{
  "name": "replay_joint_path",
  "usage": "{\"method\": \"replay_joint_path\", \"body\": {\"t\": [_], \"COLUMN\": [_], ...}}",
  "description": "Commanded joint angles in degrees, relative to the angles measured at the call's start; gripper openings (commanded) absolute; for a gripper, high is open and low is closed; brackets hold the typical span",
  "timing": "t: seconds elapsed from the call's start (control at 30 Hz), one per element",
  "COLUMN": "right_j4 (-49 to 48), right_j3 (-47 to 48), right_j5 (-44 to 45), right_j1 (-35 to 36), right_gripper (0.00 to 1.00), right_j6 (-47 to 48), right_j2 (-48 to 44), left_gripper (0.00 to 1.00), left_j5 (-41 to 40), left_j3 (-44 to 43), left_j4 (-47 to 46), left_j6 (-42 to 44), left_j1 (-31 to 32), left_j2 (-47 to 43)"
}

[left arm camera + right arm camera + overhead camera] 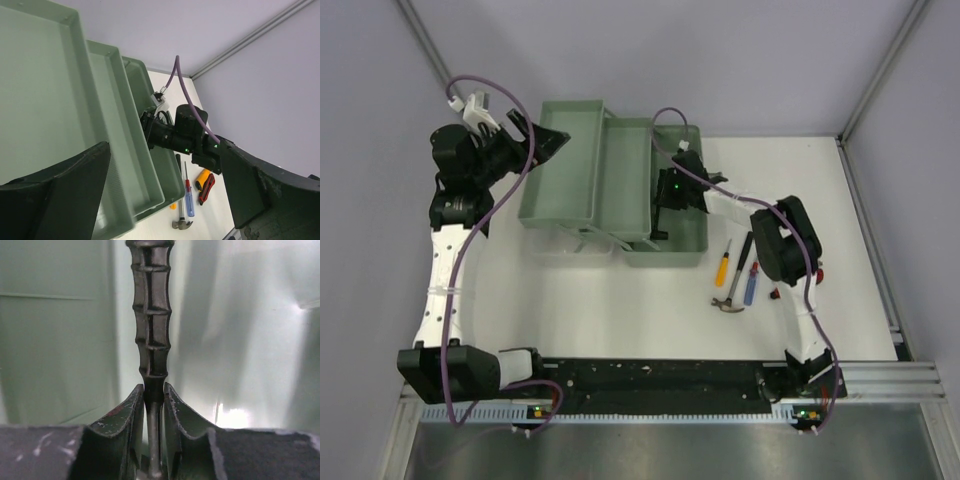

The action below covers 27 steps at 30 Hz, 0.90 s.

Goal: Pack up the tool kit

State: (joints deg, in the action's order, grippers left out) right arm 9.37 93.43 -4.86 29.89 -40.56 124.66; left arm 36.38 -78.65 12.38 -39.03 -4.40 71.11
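Note:
The pale green toolbox (565,200) stands with its tiered trays spread out. My right gripper (153,387) reaches down into its lowest right compartment (685,245), shut on the shaft of the black-handled tool (151,315), whose ribbed handle points away over the compartment floor. My left gripper (548,140) hovers at the far left corner of the upper tray (50,100), its fingers (60,195) spread open with nothing between them. On the table right of the box lie the yellow screwdriver (722,265), the blue screwdriver (189,200), the small hammer (182,224) and the red and yellow utility knives (205,182).
The hammer's thin black handle lies beside the screwdrivers. The right arm's elbow (785,240) hangs over the loose tools. Grey walls close in on the left, back and right, and a metal rail (880,385) runs along the near edge.

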Motion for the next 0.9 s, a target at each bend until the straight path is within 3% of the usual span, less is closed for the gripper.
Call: {"method": "replay_joint_path", "body": {"t": [0.0, 0.3, 0.63, 0.87], "right_j4": [-1.5, -2.1, 2.4, 11.3], "right_j3": [1.1, -1.5, -4.7, -8.4], "right_j5": [-0.7, 0.3, 4.6, 16.8], "right_j1": [0.4, 0.5, 0.4, -0.4], "right_gripper": [0.23, 0.39, 0.4, 0.4], "right_j6": [-1.7, -2.0, 2.1, 5.7], "right_j2": [1.0, -3.6, -17.8, -28.2], "left_gripper": [0.93, 0.93, 0.93, 0.93], "left_j5": [-0.3, -0.8, 0.0, 1.1], "left_j3": [-0.5, -0.5, -1.1, -1.1], "left_j4": [-2.8, -2.0, -1.6, -1.0], "left_j6": [0.2, 0.8, 2.1, 4.7], "left_j1": [0.1, 0.1, 0.1, 1.4], "left_j2": [0.1, 0.0, 0.2, 0.3]}}
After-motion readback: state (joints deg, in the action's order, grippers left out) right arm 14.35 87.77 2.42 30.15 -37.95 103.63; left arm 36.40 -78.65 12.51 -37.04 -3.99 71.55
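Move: The right hand holds the black mallet just above the floor of the green bottom compartment; the mallet's middle is about 1 cm back from the hand point and 2 cm below. The middle tray's centre is some 5 cm ahead, 8 cm left and 5 cm higher. The yellow screwdriver lies roughly 13 cm back and 14 cm right, 3 cm below; the claw hammer 16 cm back and 18 cm right, equally low. From the left hand, the mallet is about 8 cm ahead, 20 cm right and 34 cm below. Down first, by barely 2 cm, the right hand sets the black mallet on the compartment floor while its already parting fingers open to somewhat under half and let go of the handle. After a short pause it climbs about 15 cm, drifting some 4 cm right and a little back, away from the mallet, the wrist tipping the fingers up about 10 degrees. ##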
